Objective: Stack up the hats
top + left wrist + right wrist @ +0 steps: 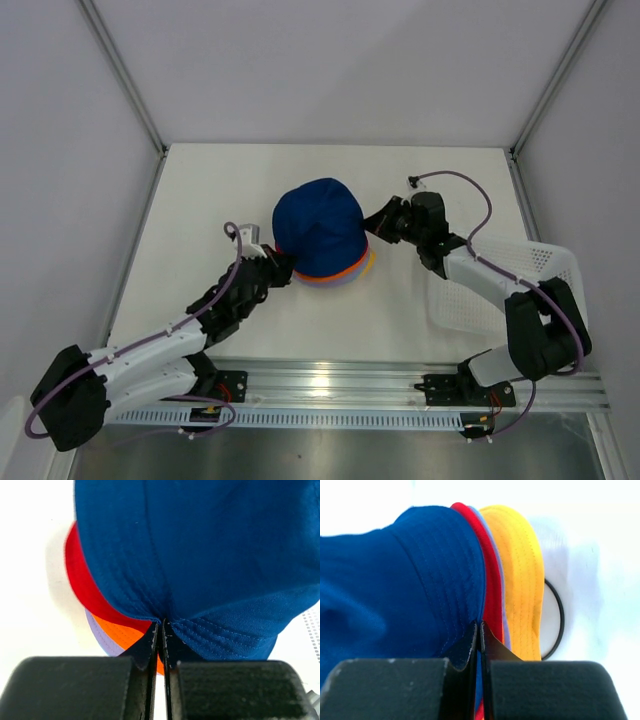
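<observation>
A navy blue hat [318, 225] sits crown-up on top of a pile of hats in the middle of the table. Below it, only brim edges of the others show: red [82, 587], orange [122, 632] and lavender [97, 632] in the left wrist view, and yellow [520, 580] and red [492, 580] in the right wrist view. My left gripper [283, 262] is at the blue brim's near-left edge. Its jaws [162, 625] pinch the puckered brim at their tips. My right gripper [375, 222] is at the brim's right edge, shut [479, 625] on blue fabric.
A white mesh basket [540, 265] lies on the table at the right, beside the right arm. A thin black wire ring [559, 620] shows under the pile on the side past the yellow brim. White walls enclose the table on three sides.
</observation>
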You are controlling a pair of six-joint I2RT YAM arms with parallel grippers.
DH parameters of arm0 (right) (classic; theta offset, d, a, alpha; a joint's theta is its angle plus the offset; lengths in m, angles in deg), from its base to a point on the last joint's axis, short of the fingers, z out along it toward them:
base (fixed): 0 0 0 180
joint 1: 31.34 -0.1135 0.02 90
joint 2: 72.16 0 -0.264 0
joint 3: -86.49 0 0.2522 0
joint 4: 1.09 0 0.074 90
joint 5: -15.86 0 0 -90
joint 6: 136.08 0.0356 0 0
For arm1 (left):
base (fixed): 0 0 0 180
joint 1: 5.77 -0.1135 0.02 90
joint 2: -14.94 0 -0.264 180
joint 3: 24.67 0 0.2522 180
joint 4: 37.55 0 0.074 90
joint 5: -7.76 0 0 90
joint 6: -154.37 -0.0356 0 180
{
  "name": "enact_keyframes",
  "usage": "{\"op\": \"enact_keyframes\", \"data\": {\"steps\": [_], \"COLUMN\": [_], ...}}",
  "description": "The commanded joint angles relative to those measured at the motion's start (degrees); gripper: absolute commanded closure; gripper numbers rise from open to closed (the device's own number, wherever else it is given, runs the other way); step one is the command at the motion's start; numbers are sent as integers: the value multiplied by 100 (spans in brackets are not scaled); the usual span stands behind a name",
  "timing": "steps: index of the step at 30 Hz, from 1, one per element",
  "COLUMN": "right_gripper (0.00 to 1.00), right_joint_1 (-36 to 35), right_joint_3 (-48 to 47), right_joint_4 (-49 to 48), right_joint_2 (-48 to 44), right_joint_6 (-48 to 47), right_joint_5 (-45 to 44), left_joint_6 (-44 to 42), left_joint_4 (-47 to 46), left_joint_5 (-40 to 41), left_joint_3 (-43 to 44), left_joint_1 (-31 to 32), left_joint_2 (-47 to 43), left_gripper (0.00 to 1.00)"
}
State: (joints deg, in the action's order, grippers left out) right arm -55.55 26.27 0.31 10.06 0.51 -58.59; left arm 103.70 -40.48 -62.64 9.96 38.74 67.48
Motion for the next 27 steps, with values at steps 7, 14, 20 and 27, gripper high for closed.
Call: {"op": "enact_keyframes", "data": {"steps": [7, 14, 20, 27], "right_gripper": [97, 45, 9, 0], "right_joint_1": [109, 530, 1040, 1892], "right_joint_3": [-873, -2076, -3834, -4618], "right_joint_4": [1174, 2436, 4082, 4752], "right_joint_2": [1218, 1016, 735, -222], "right_joint_6": [-703, -1406, -2302, -2927], "right_joint_5": [-272, 131, -183, -246], "left_joint_6": [-268, -75, -21, -925], "left_joint_4": [1158, 2299, 4303, 5659], "left_joint_5": [-44, 343, 652, -1032], "left_joint_3": [550, 918, 2033, 4334], "left_joint_1": [49, 31, -292, -2216], "left_joint_2": [786, -567, -1394, -957], "left_gripper": [91, 50, 0, 0]}}
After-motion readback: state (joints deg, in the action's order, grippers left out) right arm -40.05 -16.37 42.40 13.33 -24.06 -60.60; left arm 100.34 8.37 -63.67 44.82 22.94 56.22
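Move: Between the hands, the blue hat sits on top of the pile, its brim still in both grippers: its middle is about 8 cm ahead and 8 cm right of the left hand, 1 cm above it. From the right hand it lies about 10 cm left and 1 cm back, some 1 cm up. The red hat beneath is about 3 cm back, 9 cm left and 4 cm below the right hand; the yellow brim's edge shows 6 cm back, 1 cm right and 5 cm below. Drawing its side of the blue brim forward some 4 cm, the right hand then opens wide, lets go and leaves up and to the right, ending about 15 cm higher, its left side rolling down about 20 degrees. The left hand eases slightly forward and right, then backs off leftward as it opens, releases its edge and climbs away left some 15 cm. ##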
